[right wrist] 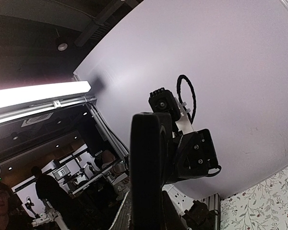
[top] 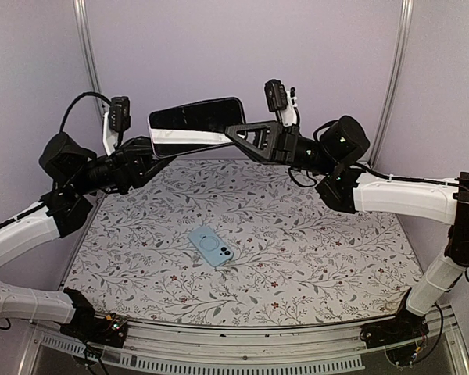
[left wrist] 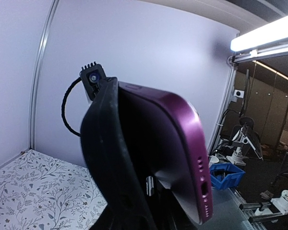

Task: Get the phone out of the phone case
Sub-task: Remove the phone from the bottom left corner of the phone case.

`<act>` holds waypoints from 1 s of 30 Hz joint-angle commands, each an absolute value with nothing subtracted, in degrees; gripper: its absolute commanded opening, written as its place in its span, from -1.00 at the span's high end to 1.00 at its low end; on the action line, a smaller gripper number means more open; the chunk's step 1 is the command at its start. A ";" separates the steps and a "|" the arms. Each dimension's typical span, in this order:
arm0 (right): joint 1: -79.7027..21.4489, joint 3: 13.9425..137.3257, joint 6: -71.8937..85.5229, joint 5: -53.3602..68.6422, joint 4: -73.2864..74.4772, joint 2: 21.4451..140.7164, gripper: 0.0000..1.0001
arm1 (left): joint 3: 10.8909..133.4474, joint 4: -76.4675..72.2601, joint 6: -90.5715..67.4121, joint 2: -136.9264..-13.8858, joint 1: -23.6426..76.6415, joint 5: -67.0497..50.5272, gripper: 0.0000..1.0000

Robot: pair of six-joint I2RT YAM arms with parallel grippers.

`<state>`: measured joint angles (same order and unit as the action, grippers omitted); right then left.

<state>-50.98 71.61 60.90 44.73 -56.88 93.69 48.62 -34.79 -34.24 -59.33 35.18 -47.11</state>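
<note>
The phone (top: 195,119), black with a dark glossy screen, is held level high above the table between both arms. My left gripper (top: 152,145) is part open at its left end, where the purple phone case (left wrist: 182,139) bows away from the black phone (left wrist: 105,158). The case's end with port holes (left wrist: 204,189) is nearest the left wrist camera. My right gripper (top: 234,133) is shut on the phone's right end. In the right wrist view the phone (right wrist: 151,167) is edge-on and dark. The fingertips are hidden in the right wrist view.
A light blue phone-shaped item (top: 211,245) with a round ring on its back lies flat in the middle of the floral table mat (top: 313,258). Purple walls and metal posts (top: 87,55) enclose the back. A blue bin (left wrist: 225,175) sits beyond the table.
</note>
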 commanded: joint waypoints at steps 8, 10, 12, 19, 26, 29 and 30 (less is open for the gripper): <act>-54.32 74.12 59.21 52.49 -56.00 92.82 1.00 | 48.98 -30.45 -36.22 -60.93 34.78 -36.47 0.42; -54.32 74.62 58.77 52.39 -55.79 93.43 1.00 | 49.04 -29.41 -36.49 -60.42 34.80 -35.47 0.36; -54.27 74.87 57.30 52.47 -55.09 93.83 1.00 | 49.38 -26.40 -36.23 -59.42 34.80 -33.38 0.30; -52.18 74.51 48.58 51.29 -47.63 93.13 1.00 | 55.09 -6.90 -27.66 -55.12 34.72 -26.47 0.07; -48.53 71.63 45.20 51.48 -43.60 90.21 1.00 | 56.71 4.88 -21.91 -50.30 34.45 -19.04 -0.19; -47.14 69.03 41.75 49.05 -39.62 87.02 1.00 | 57.68 8.10 -19.92 -49.67 34.13 -18.00 -0.29; -46.85 68.43 40.36 47.99 -37.53 85.62 1.00 | 58.27 9.12 -19.07 -49.73 34.06 -18.06 -0.30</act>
<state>-48.36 70.48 45.78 48.69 -42.19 91.85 55.72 2.55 -23.59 -50.37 35.09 -23.14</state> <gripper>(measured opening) 0.119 0.639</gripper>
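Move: My left fingers still have hold of the phone case's lower left corner, peeled off the phone's bottom end. The phone stands nearly upright, screen towards my base, its middle about 5 cm right, 4 cm above and 1 cm ahead of my left hand. From my right hand, gripping the other end, that middle is about 6 cm left, 1 cm higher and level fore and aft. The light blue phone lies on the table, 7 cm ahead, 3 cm right and 43 cm below my left hand. I ease my left hand forward, then spread its fingers wide to free the case corner and draw off leftwards, about 4 cm each way and 2 cm down, the wrist turning some 25 degrees counter-clockwise. Late on, my right hand, keeping its grip, sinks 4 cm and edges forward, its left side tipping down. ##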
